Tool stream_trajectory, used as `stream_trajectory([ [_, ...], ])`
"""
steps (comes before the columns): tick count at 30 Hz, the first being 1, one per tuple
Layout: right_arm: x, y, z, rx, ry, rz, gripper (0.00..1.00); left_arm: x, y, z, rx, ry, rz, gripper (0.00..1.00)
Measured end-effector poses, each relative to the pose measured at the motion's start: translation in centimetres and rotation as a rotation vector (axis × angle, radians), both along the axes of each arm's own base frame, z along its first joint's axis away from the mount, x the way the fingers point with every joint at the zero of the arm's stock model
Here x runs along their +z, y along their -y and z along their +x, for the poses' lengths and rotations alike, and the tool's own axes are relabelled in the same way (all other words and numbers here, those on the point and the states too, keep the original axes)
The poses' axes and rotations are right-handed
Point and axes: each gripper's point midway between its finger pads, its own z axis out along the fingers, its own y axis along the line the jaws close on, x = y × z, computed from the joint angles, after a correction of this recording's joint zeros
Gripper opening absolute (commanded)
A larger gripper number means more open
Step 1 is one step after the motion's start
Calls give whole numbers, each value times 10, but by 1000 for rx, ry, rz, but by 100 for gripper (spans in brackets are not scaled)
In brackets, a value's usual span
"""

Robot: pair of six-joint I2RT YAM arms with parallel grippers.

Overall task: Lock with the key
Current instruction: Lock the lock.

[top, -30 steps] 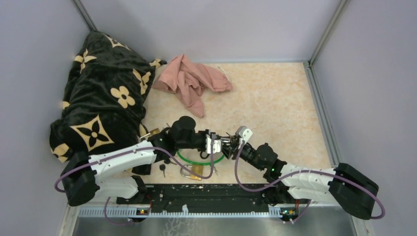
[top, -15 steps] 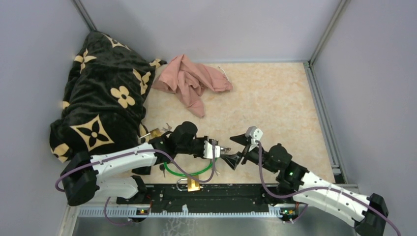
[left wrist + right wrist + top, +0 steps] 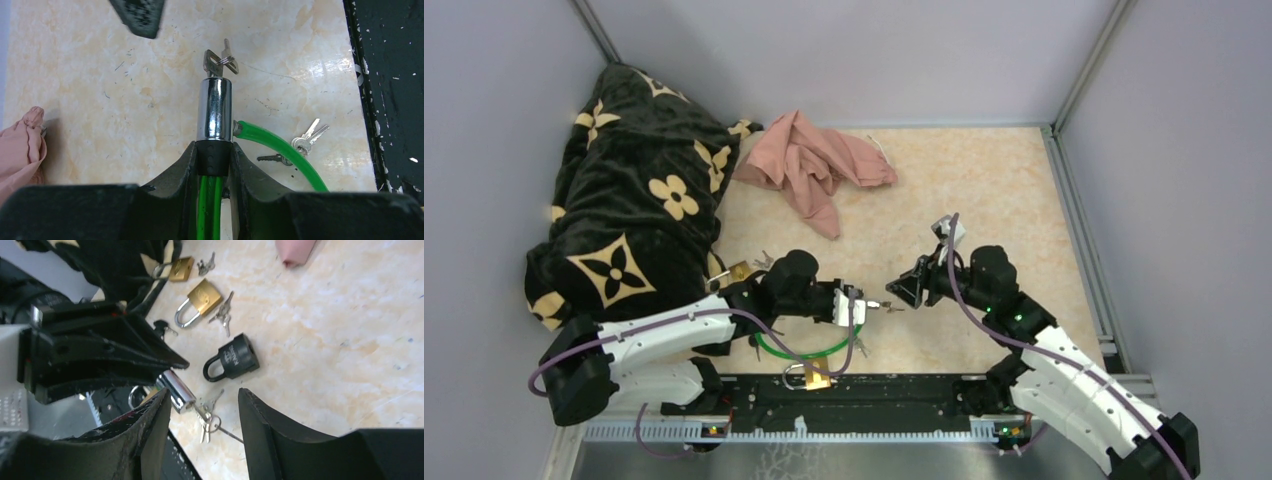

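Observation:
My left gripper (image 3: 215, 150) is shut on the black collar of a green cable lock (image 3: 214, 112) with a chrome barrel, held level above the floor. A silver key (image 3: 214, 62) with a ring of spare keys stands in the barrel's end; it also shows in the right wrist view (image 3: 207, 417) and the top view (image 3: 886, 306). My right gripper (image 3: 202, 405) is open and empty, a little beyond the key, its fingertip showing in the left wrist view (image 3: 137, 17). The green cable (image 3: 802, 350) loops below the left arm.
A black padlock (image 3: 231, 359), two brass padlocks (image 3: 200, 301) (image 3: 175, 270) and loose keys (image 3: 307, 140) lie on the beige floor. Another brass padlock (image 3: 814, 376) lies by the black rail. A black patterned blanket (image 3: 629, 190) and a pink cloth (image 3: 814, 165) lie at the back left.
My right gripper has let go of the key, opened and drawn back up and to the right. The left gripper still holds the cable lock, shifted slightly lower.

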Motion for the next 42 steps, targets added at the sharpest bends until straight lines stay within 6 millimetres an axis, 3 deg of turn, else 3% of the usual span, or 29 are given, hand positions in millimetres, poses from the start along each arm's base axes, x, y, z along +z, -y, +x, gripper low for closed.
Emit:
stream_trajectory([
  [9, -39, -7, -28, 143, -87, 30, 52, 2, -1, -2, -5, 2, -9, 0],
  [16, -54, -9, -35, 182, -44, 58, 49, 3, -1, -4, -11, -2, -11, 0],
  [24, -45, -14, -30, 200, 36, 104, 33, 3, -1, -5, -18, -7, -15, 0],
  [33, -47, -18, -33, 241, 37, 108, 34, 3, 0, -6, -23, -12, -17, 0],
  [39, -46, -20, -35, 258, 39, 124, 11, 3, 0, -7, -27, -16, -18, 0],
  [42, -51, -22, -35, 260, 1, 130, 5, 3, 0, -8, -30, -20, -19, 0],
])
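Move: The key in the end of the cable lock's chrome barrel is about 3 cm back, 3 cm left and 5 cm below the right hand; the barrel's middle is about 6 cm left, 3 cm back and 4 cm down. On the table, some 17 cm below that hand, loose keys lie 8 cm back and 9 cm left, and the black padlock 14 cm left and 2 cm ahead. From the left hand, the key is about 6 cm right, level fore and aft, 3 cm lower. The right hand, fingers half open, sinks about 5 cm while drawing back some 3.5 cm and easing 2 cm left to the key at the barrel's mouth, its wrist turning some 15 degrees counter-clockwise; after a slight bob up, the fingers close most of the way and pinch the key's head against the end of the barrel. The left hand stays in place throughout and keeps its grip on the lock's black collar, the barrel pointing at the right hand. ##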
